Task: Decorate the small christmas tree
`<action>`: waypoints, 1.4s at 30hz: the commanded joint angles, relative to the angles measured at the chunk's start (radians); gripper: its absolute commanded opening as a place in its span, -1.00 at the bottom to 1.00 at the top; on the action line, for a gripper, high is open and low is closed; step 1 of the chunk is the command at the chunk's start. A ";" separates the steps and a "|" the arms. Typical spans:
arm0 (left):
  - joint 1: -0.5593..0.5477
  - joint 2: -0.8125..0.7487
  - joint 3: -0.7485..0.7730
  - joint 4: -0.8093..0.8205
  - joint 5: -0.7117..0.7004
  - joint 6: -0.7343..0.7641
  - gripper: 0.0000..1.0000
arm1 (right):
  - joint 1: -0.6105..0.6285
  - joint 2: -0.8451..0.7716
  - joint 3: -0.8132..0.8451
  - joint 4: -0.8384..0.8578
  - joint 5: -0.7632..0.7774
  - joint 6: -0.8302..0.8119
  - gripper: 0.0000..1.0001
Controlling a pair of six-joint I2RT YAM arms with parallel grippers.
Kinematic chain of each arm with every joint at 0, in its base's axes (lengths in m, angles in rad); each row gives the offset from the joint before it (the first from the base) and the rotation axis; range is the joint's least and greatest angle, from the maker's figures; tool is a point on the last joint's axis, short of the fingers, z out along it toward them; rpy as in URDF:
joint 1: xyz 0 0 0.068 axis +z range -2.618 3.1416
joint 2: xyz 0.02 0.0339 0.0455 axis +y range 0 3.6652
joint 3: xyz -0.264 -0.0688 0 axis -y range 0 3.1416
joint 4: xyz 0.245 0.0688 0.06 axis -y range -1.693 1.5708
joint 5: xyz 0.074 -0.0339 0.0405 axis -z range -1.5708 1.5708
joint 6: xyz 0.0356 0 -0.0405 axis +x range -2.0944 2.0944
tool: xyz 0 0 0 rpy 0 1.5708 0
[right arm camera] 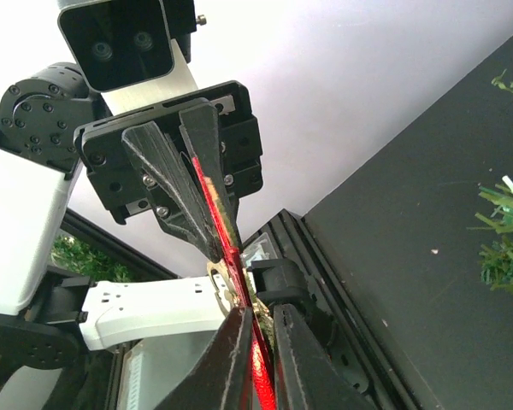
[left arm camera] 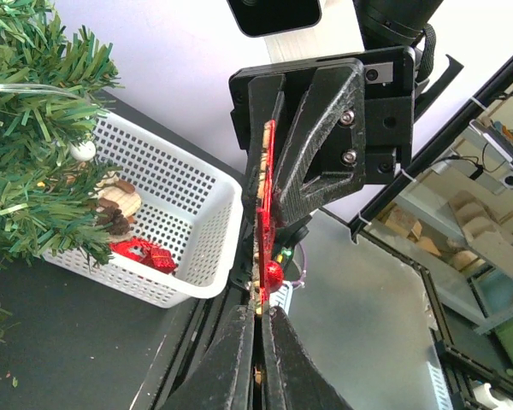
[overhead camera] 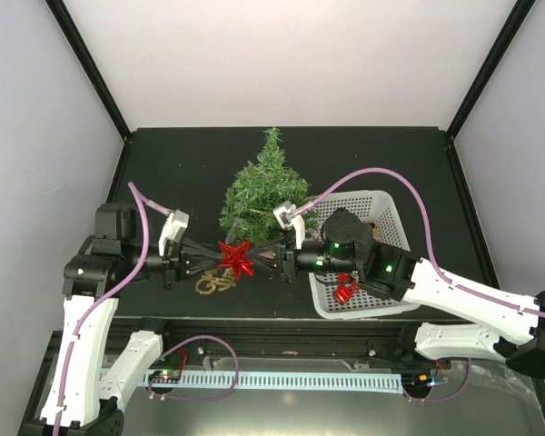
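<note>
The small christmas tree (overhead camera: 263, 186) stands at the middle back of the black table; its branches show in the left wrist view (left arm camera: 34, 154) and the right wrist view (right arm camera: 504, 239). A red star ornament (overhead camera: 236, 257) hangs in the air in front of the tree, held from both sides. My left gripper (overhead camera: 213, 258) is shut on its left edge (left arm camera: 265, 213). My right gripper (overhead camera: 262, 259) is closed on its right edge (right arm camera: 239, 265). Both wrist views show the ornament edge-on between the opposing fingers.
A white basket (overhead camera: 381, 204) stands right of the tree, under my right arm, holding a red gift ornament (left arm camera: 141, 254) and a pine cone (left arm camera: 115, 209). A gold ornament (overhead camera: 214, 284) lies on the table below the star. The table's front rail runs just in front of the grippers.
</note>
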 commanded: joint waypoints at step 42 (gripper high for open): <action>0.029 -0.040 -0.014 0.024 0.028 -0.011 -0.97 | 0.005 -0.050 0.132 -0.133 -0.003 -0.302 -0.22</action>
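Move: Between the two hands the red star is held from both sides, its middle about 4 cm to the left of the right hand and 4 cm to the right of the left hand, at their height. The tree stands about 15 cm ahead of the right hand and 4 cm to its right, its middle some 5 cm lower. The white basket is about 25 cm to the right, 13 cm ahead and 20 cm below that hand; gold letters hang about 9 cm to its left, 2 cm back and 5 cm lower. Opening its fingers to more than a third, the right hand lets go of the star and backs off about 4 cm to the right, rising a little. It then dips and eases about 2 cm back left towards the star before lifting again, ending nearly 3 cm higher and rolled some 15 degrees, front side up. The left hand stays put, still pinching the star shut. ##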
